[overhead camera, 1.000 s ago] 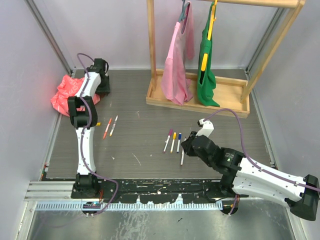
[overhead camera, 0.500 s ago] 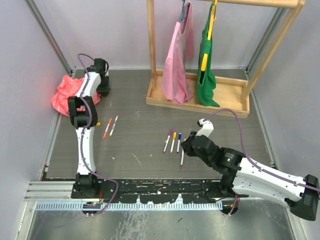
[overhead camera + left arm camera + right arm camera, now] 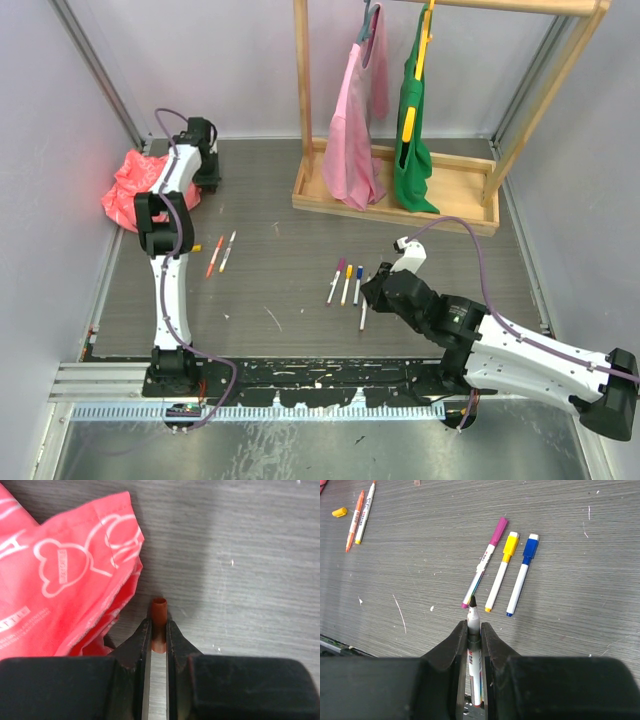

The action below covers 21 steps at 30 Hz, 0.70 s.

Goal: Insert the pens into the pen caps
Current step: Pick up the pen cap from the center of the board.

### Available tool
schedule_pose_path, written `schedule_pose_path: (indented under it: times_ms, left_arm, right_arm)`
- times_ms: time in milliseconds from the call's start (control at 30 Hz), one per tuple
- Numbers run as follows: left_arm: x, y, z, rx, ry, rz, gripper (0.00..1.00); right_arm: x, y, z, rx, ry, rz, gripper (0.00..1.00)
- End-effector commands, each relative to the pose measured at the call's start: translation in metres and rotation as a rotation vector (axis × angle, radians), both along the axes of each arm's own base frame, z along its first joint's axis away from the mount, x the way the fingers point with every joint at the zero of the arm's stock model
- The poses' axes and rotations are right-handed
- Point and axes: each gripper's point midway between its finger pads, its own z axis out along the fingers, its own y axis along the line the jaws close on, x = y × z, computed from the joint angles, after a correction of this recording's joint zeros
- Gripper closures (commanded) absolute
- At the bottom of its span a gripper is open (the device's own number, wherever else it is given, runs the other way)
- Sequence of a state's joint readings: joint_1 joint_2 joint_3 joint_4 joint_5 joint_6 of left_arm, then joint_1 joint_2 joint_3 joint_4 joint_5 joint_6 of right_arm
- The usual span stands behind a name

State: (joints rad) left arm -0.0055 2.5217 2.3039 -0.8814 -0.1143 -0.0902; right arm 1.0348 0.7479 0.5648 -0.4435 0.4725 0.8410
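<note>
My left gripper [image 3: 159, 626] is shut on a small reddish-brown pen cap [image 3: 159, 608], whose open end points away past the fingertips, right beside a red bag [image 3: 60, 575]. In the top view this gripper [image 3: 207, 178] is at the back left. My right gripper [image 3: 473, 628] is shut on an uncapped white pen [image 3: 472, 611] with its black tip forward. Just beyond the tip lie three capped pens: purple [image 3: 485, 562], yellow [image 3: 501, 570] and blue [image 3: 522, 575]. An orange pen [image 3: 214, 256], a white pen [image 3: 228, 250] and a loose yellow cap [image 3: 196, 247] lie at mid left.
The crumpled red bag [image 3: 140, 190] sits in the back left corner. A wooden clothes rack [image 3: 400, 190] with a pink and a green garment stands at the back right. The metal rail [image 3: 300, 385] with both arm bases runs along the near edge.
The right gripper and its pen have hardly moved. The left arm looks unmoved in the top view.
</note>
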Motion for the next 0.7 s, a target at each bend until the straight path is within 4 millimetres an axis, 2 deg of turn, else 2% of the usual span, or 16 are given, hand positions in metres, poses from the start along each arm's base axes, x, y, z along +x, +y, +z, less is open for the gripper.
schedule_pose_path:
  times_ms: [0, 167, 200, 333, 467, 667]
  left_arm:
    - [0.004, -0.02, 0.065, -0.049, -0.13, -0.033, 0.95]
    - [-0.018, -0.051, 0.109, -0.119, -0.177, -0.072, 0.95]
    - [-0.025, -0.057, 0.108, -0.13, -0.166, -0.076, 0.96]
    - [-0.059, -0.09, 0.129, -0.182, -0.181, -0.119, 0.96]
    - [-0.098, -0.132, 0.138, -0.199, -0.192, -0.193, 0.97]
    - [-0.164, -0.19, 0.137, -0.321, -0.172, -0.284, 0.97]
  right_arm:
    - [0.005, 0.008, 0.03, 0.088, -0.053, 0.002, 1.0]
    - [0.003, 0.006, 0.038, 0.119, -0.07, -0.003, 1.0]
    - [0.004, 0.005, 0.04, 0.12, -0.074, -0.004, 1.0]
    - [0.005, -0.001, 0.047, 0.113, -0.095, -0.018, 1.0]
    - [0.004, -0.007, 0.05, 0.11, -0.106, -0.029, 1.0]
    - [0.0, -0.011, 0.05, 0.122, -0.095, -0.031, 1.0]
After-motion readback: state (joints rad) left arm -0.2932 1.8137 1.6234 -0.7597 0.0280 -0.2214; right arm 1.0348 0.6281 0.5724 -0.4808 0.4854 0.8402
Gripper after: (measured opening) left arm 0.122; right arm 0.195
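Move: The pen cap is already pinched in the left hand, low at the board; the black-tipped pen it goes to lies about 38 cm back, 43 cm right and 11 cm above. Level with that hand, the red bag's middle is roughly 15 cm left; on the board the orange pen is 21 cm back, 5 cm right. From the right hand, still gripping the black-tipped pen, the cap is some 38 cm ahead, 43 cm left, 11 cm lower. The pen cap, kept pinched in the closed left fingers, is lifted off the board beside the red bag and carried back and to the right, roughly 15 cm each way, towards the black-tipped pen. The hand climbs about 12 cm, levelling out late, and turns some 15 degrees clockwise while its left side dips. The right hand keeps its grip and raises the pen about 2.5 cm. ##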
